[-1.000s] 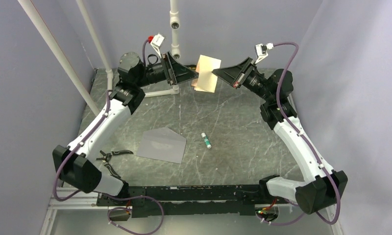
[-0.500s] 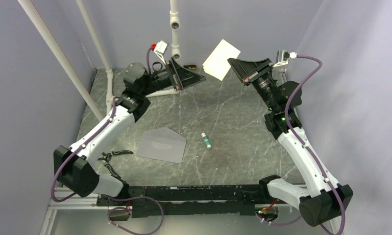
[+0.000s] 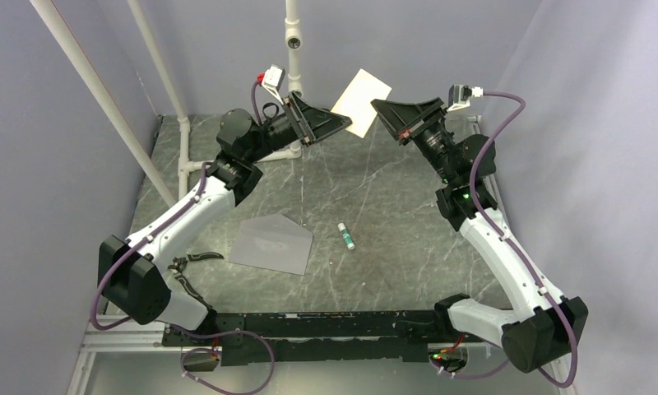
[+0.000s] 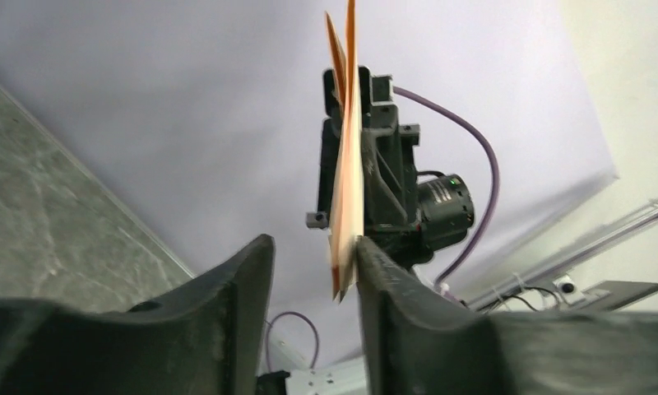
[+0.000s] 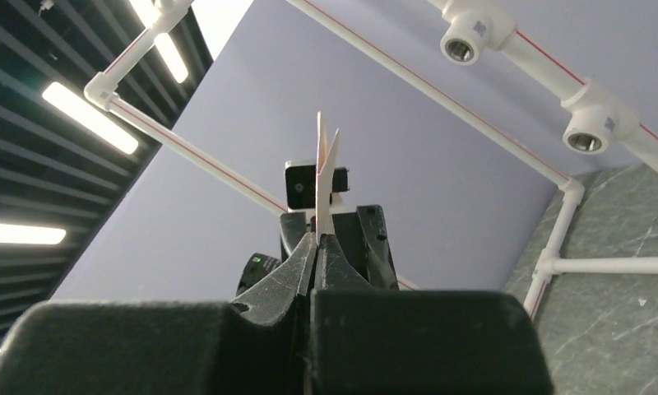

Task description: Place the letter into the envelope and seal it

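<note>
The tan-orange letter (image 3: 361,92) hangs in the air at the back of the table, folded and seen edge-on in both wrist views (image 4: 346,181) (image 5: 323,177). My right gripper (image 3: 377,105) (image 5: 317,239) is shut on its right edge. My left gripper (image 3: 346,125) (image 4: 313,247) is open around the letter's lower left corner; the paper rests against one finger (image 4: 383,271), with a clear gap to the other. The grey envelope (image 3: 271,243) lies flat on the table, flap open, far below both grippers.
A small green-and-white glue stick (image 3: 346,236) lies to the right of the envelope. A black tool (image 3: 186,262) lies near the left arm's base. White pipes (image 3: 293,49) stand at the back and left. Purple walls enclose the marble table (image 3: 391,206).
The right gripper carried the letter up and to the right. The left gripper was already open and moved slightly after it, and its jaws now stand narrower around the letter's corner.
</note>
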`<state>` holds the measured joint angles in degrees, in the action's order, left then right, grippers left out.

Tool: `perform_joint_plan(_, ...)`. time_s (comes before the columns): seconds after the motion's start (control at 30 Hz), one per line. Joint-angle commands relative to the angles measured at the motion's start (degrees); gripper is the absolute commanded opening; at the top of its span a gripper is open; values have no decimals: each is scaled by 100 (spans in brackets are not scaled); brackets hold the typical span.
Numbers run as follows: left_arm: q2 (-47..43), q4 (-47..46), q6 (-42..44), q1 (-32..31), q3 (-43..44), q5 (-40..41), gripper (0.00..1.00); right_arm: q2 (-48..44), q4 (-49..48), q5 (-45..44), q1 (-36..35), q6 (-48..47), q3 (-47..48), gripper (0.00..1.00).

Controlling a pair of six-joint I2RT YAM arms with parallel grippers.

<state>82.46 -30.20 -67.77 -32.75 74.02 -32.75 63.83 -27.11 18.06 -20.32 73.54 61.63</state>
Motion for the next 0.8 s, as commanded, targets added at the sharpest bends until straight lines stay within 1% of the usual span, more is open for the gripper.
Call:
perform_joint_plan(0.0,-51,-10,-230,-29,201,405,32,-247,-371,205,-64,204,-231,0)
perform_joint_plan(0.1,-66,-74,-336,-27,92,369,4,-360,-49,205,-69,77,-282,0)
perform_joint_plan(0.17,-115,-114,-273,-21,-3,324,3,-399,329,230,-69,-124,-215,0)
perform_joint_plan(0.2,-144,-22,-183,-13,-13,269,3,-443,503,244,-69,-245,-198,6)
perform_joint_plan(0.23,-184,176,-26,-1,-7,153,3,-495,705,245,-65,-436,-191,22)
perform_joint_plan(0.27,-224,406,173,11,14,20,3,-566,1002,226,-61,-676,-176,44)
perform_joint_plan(0.3,-266,642,405,35,37,-139,3,-626,1355,210,-60,-946,-130,63)
perform_joint_plan(0.33,-299,906,675,59,59,-318,3,-682,1739,200,-49,-1353,-66,79)
perform_joint_plan(0.37,-334,1236,941,97,97,-522,3,-728,2071,214,-32,-1747,14,88)
perform_joint_plan(0.43,-388,1982,1617,172,238,-1046,3,-797,2764,287,-5,-2571,207,93)
perform_joint_plan(0.5,-437,3082,2751,190,498,-1388,3,-816,3445,378,47,-3403,501,94)
perform_joint_plan(0.57,-445,4221,3746,193,814,-1665,3,-788,3913,766,80,-4388,813,94)
perform_joint_plan(0.63,-434,5241,4723,190,1107,-1988,3,-636,4422,1463,85,-5403,1246,93)
perform_joint_plan(0.67,-430,5649,5242,190,1232,-2145,3,-540,4833,1930,82,-5886,1482,92)
perform_joint_plan(0.77,-443,6717,6539,186,1538,-2430,3,-121,5661,3113,51,-6979,2141,90)
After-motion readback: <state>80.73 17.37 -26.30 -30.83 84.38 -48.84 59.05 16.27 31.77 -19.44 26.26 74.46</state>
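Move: The folded letter stands upright between the hands: its middle lies about 3 cm to the left hand's right, some 2 cm ahead and nearly level in height. From the left hand, the glue stick lies on the table about 7 cm back, 1 cm right and some 45 cm below, with the grey envelope 9 cm back and 18 cm left. From the right hand, the letter's middle is roughly 3 cm left, level fore and aft. Left fingers pinch the folded letter and the right ones let go, both hands sinking about 7 cm, tipping down. ##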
